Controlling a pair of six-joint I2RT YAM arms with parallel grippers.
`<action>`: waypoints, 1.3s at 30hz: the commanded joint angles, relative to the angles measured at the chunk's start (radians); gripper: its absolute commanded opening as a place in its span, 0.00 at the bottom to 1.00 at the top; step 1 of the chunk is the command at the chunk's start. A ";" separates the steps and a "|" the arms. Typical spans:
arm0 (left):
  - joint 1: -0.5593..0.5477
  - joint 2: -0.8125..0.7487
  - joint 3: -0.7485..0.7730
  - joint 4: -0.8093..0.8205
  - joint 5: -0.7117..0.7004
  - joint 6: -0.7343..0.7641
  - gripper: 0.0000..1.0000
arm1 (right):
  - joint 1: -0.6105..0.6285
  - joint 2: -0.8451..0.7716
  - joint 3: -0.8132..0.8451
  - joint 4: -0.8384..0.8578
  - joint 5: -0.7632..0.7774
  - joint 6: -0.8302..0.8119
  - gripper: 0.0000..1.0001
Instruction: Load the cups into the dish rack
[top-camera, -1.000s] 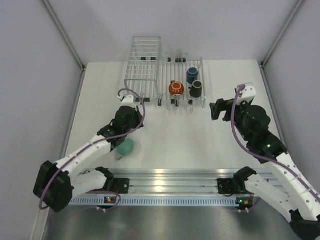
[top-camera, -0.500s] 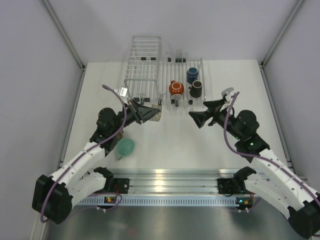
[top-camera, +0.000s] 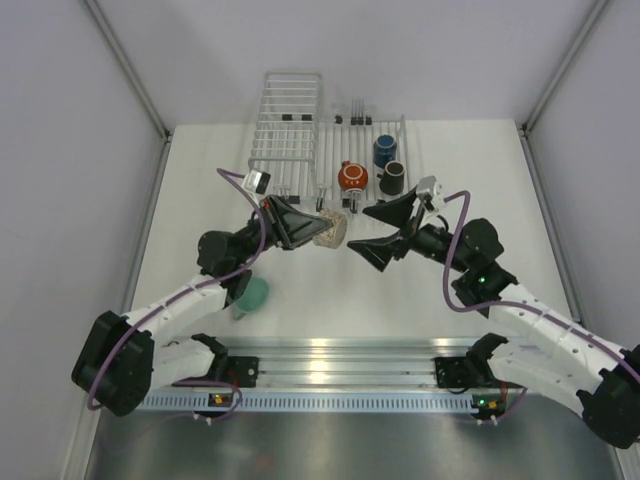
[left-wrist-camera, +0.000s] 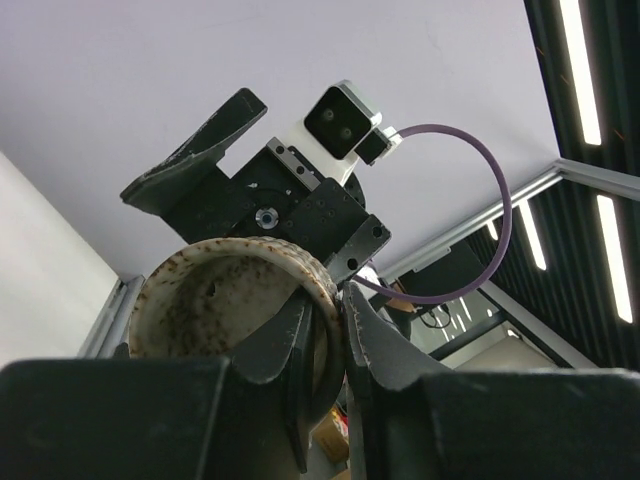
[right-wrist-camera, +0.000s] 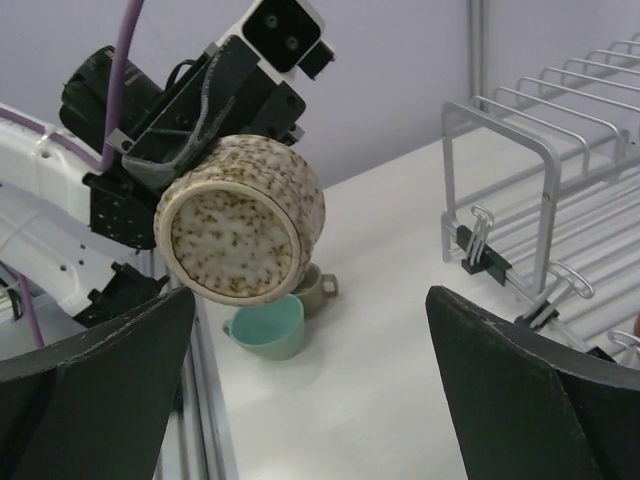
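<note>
My left gripper is shut on the rim of the beige speckled cup, held in the air at mid-table. In the left wrist view one finger is inside the cup and one outside. My right gripper stands wide open just right of the cup, facing its base without touching. The dish rack holds the orange-red cup, the dark blue cup and the brown cup. The mint cup and the olive cup stand on the table below my left arm.
A taller wire basket stands left of the dish rack. Wire bars with black clips fill the right of the right wrist view. An aluminium rail runs along the near edge between the arm bases.
My left arm has lifted the beige cup and carried it right, toward the middle. My right gripper has swung left to face it, still open.
</note>
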 joint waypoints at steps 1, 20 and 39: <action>-0.013 0.014 0.048 0.156 -0.013 -0.031 0.00 | 0.045 0.008 0.071 0.089 0.004 -0.027 0.99; -0.033 0.046 0.053 0.156 -0.045 -0.005 0.00 | 0.181 0.109 0.103 0.113 0.092 -0.070 0.99; -0.036 0.048 0.045 0.156 -0.044 -0.006 0.00 | 0.184 0.171 0.151 0.127 0.077 -0.098 0.44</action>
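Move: The speckled cup, held by the left hand with its base turned to the right hand, lies about 6 cm to the right hand's left, 1 cm back and 3 cm higher. Its middle is some 3 cm to the left hand's right, 1 cm ahead and 1 cm below. From the right hand, the orange cup in the rack stands roughly 25 cm ahead, 2 cm left and 18 cm lower; the black cup is equally far ahead and as low, but 8 cm right. With fingers wide open, the right hand reaches about 5 cm to its left for the speckled cup in the air, swinging back and up some 2 cm, dipping again as its fingers come around the base end, then rising about 2 cm. Only then do its fingers close by roughly a third, until they stop on the cup's sides and grip it, while the left hand stays almost still and keeps its pinch on the rim, one finger inside the mouth. ##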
